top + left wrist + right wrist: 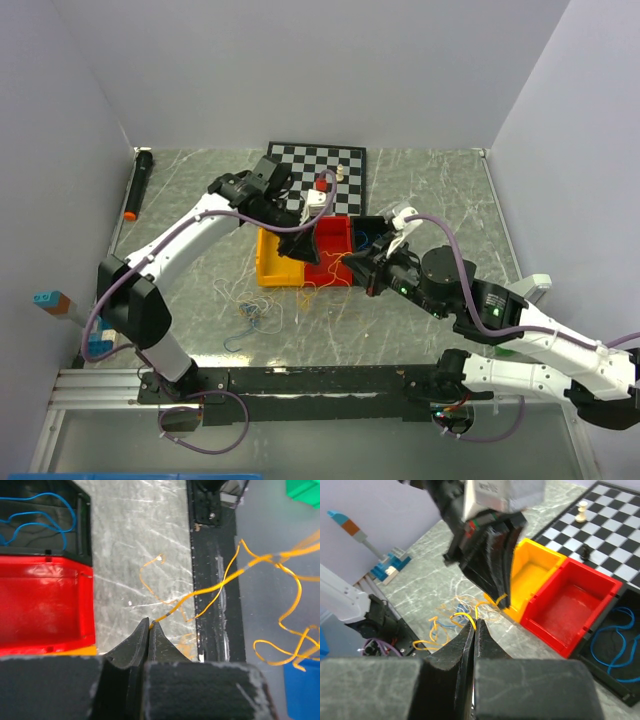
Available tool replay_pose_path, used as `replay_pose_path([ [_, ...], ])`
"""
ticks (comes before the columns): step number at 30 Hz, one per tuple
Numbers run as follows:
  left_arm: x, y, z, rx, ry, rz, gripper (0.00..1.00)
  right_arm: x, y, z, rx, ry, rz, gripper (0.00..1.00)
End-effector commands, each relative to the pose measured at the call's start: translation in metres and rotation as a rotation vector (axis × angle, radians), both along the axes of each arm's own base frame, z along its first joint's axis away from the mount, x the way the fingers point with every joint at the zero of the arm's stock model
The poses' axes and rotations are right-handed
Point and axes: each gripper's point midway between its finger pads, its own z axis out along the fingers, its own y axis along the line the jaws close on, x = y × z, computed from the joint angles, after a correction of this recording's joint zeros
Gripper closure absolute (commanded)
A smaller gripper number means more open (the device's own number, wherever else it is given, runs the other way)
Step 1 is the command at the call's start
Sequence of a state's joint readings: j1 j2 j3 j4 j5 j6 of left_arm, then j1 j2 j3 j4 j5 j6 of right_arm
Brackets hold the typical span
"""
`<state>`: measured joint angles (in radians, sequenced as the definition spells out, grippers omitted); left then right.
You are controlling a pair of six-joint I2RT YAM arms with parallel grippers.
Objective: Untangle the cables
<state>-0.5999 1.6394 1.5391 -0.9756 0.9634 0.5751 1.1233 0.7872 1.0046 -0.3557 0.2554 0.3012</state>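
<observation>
My left gripper [151,624] is shut on one end of an orange-yellow cable [225,577], which runs up and to the right from its tips. In the right wrist view the left gripper's fingers [495,565] hang over the yellow bin's corner, pinching that cable. Higher above the table, my right gripper [475,622] is shut on a loop of the same orange-yellow cable [460,616]. A loose tangle of blue, orange and whitish cables [250,303] lies on the table left of the bins. From above, the left gripper [312,238] and the right gripper [352,272] stand close together.
A yellow bin [272,262], a red bin [335,240] and a black bin [600,672] stand side by side; a blue cable [615,642] lies in the black one. A chessboard [315,158] with pieces lies behind. A black marker [138,185] lies far left.
</observation>
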Motion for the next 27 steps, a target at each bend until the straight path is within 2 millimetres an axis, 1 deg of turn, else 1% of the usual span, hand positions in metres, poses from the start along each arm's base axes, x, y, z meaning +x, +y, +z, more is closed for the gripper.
replay_pose_path([
  [1,0.012,0.009,0.030,-0.013,-0.110,0.099,0.99,0.002,-0.023,-0.004,-0.002,-0.007,-0.068,0.99],
  [3,0.022,0.016,0.041,-0.028,-0.161,0.159,0.99,0.001,-0.038,-0.009,-0.003,-0.001,-0.108,0.97],
  [5,0.036,0.026,0.050,-0.029,-0.212,0.233,0.99,0.000,-0.051,-0.018,-0.014,0.013,-0.139,0.88],
  [9,0.049,0.040,0.060,-0.008,-0.271,0.314,0.99,-0.004,-0.070,-0.033,-0.023,0.046,-0.181,0.76],
  [10,0.051,0.043,0.061,-0.005,-0.277,0.325,0.99,-0.005,-0.073,-0.037,-0.030,0.054,-0.188,0.75],
  [14,0.049,0.046,0.068,-0.016,-0.289,0.339,0.99,-0.007,-0.078,-0.047,-0.040,0.077,-0.198,0.76],
  [17,0.047,0.045,0.075,-0.034,-0.287,0.343,0.99,-0.006,-0.079,-0.053,-0.054,0.089,-0.207,0.92],
  [18,0.047,0.045,0.077,-0.034,-0.289,0.348,0.99,-0.006,-0.079,-0.054,-0.062,0.093,-0.213,0.95],
  [19,0.048,0.045,0.080,-0.040,-0.294,0.351,0.99,-0.006,-0.077,-0.056,-0.068,0.096,-0.208,0.96],
  [20,0.047,0.045,0.084,-0.048,-0.298,0.350,0.99,-0.006,-0.074,-0.058,-0.078,0.098,-0.197,0.92],
  [22,0.047,0.045,0.092,-0.063,-0.310,0.364,0.99,-0.008,-0.068,-0.066,-0.098,0.105,-0.171,0.77],
  [25,0.052,0.046,0.109,-0.092,-0.353,0.400,0.99,-0.007,-0.058,-0.088,-0.147,0.140,-0.151,0.54],
  [27,0.062,0.049,0.117,-0.102,-0.382,0.469,0.99,-0.006,-0.053,-0.103,-0.168,0.171,-0.158,0.45],
])
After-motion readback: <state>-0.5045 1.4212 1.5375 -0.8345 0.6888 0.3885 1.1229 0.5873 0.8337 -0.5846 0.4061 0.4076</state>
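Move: Both hands hold the yellow cable up between them. The yellow bin lies about 12 cm ahead of the left hand, 8 cm to its left and 20 cm below; the red bin is as far ahead but 3 cm to the right, and the blue-white tangle some 15 cm to the left, level with it. From the right hand, the yellow bin is about 20 cm ahead, 18 cm left and 31 cm below, with the black bin equally far ahead, 5 cm to the right. The right fingers let go of the yellow cable and open to about half, as that hand pulls away to the right some 7 cm, then sinks about 5 cm more towards the black bin's height. The left hand keeps its pinch on the cable and carries it up, forward and left towards the space over the yellow bin, turning about 20 degrees counter-clockwise with its fingertips tilting up. ##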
